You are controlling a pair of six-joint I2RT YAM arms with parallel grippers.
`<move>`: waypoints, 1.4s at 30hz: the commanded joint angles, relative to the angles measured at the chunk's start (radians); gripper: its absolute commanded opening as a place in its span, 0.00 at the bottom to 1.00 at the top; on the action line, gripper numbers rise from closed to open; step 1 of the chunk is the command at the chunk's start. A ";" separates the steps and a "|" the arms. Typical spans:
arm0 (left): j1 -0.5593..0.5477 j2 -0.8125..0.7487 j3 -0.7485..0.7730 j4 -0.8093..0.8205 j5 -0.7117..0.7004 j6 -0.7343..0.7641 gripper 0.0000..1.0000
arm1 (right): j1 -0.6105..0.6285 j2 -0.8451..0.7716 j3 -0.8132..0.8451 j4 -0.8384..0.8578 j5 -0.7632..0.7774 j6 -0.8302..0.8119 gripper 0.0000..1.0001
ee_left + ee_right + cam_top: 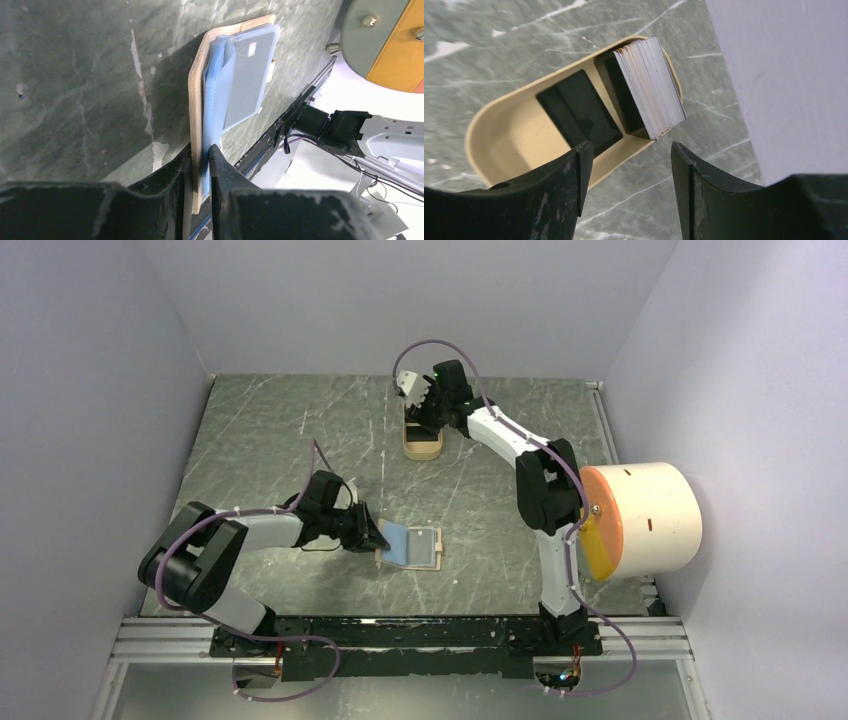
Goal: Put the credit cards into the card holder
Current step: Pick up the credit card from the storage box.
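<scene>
The card holder (412,546) lies open on the table's near middle, tan outside and bluish inside. My left gripper (377,534) is shut on its left edge. In the left wrist view the fingers (220,170) pinch the tan cover and blue lining (216,100) together, with that flap raised on edge. At the back, my right gripper (420,400) hovers open over an oblong tan tray (422,448). In the right wrist view the credit cards show inside the tray (509,145): a white-edged stack (651,85) standing on edge, with an empty black-lined slot beside it. The right gripper (631,150) holds nothing.
A large cream drum with an orange face (645,520) stands at the table's right edge beside the right arm. Pale walls close in the left, back and right sides. A black rail (420,635) runs along the near edge.
</scene>
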 commanded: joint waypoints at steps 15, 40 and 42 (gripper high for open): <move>0.003 0.008 -0.027 0.110 0.090 -0.014 0.22 | -0.003 0.188 0.140 0.093 0.038 -0.338 0.62; 0.001 0.056 -0.030 0.178 0.114 -0.048 0.20 | -0.007 0.173 0.134 0.207 0.085 -0.324 0.36; 0.001 0.054 -0.034 0.177 0.112 -0.047 0.19 | -0.008 0.172 0.133 0.200 0.082 -0.323 0.33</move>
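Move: The card stack standing in the far end of the storage box lies about 7 cm ahead of the right hand, 2 cm to its left and some 7 cm below. The dark card lying flat in the box is about 6 cm nearer than the stack, just 1 cm ahead of the hand, likewise 2 cm left, 9 cm down. From the left hand, holding the card holder, the stack is roughly 38 cm ahead and 7 cm right, at about its height. Forward and down together goes the right hand, about 6 cm out and 4.5 cm lower, past the flat dark card and onto the front of the standing stack, tilting and rolling some 20 degrees as its left side dips and its fingers point less steeply down. As it eases to a stop there, the open fingers close to roughly half their gap around the stack's front edge, near its right end. The left hand keeps its hold on the card holder's edge. ##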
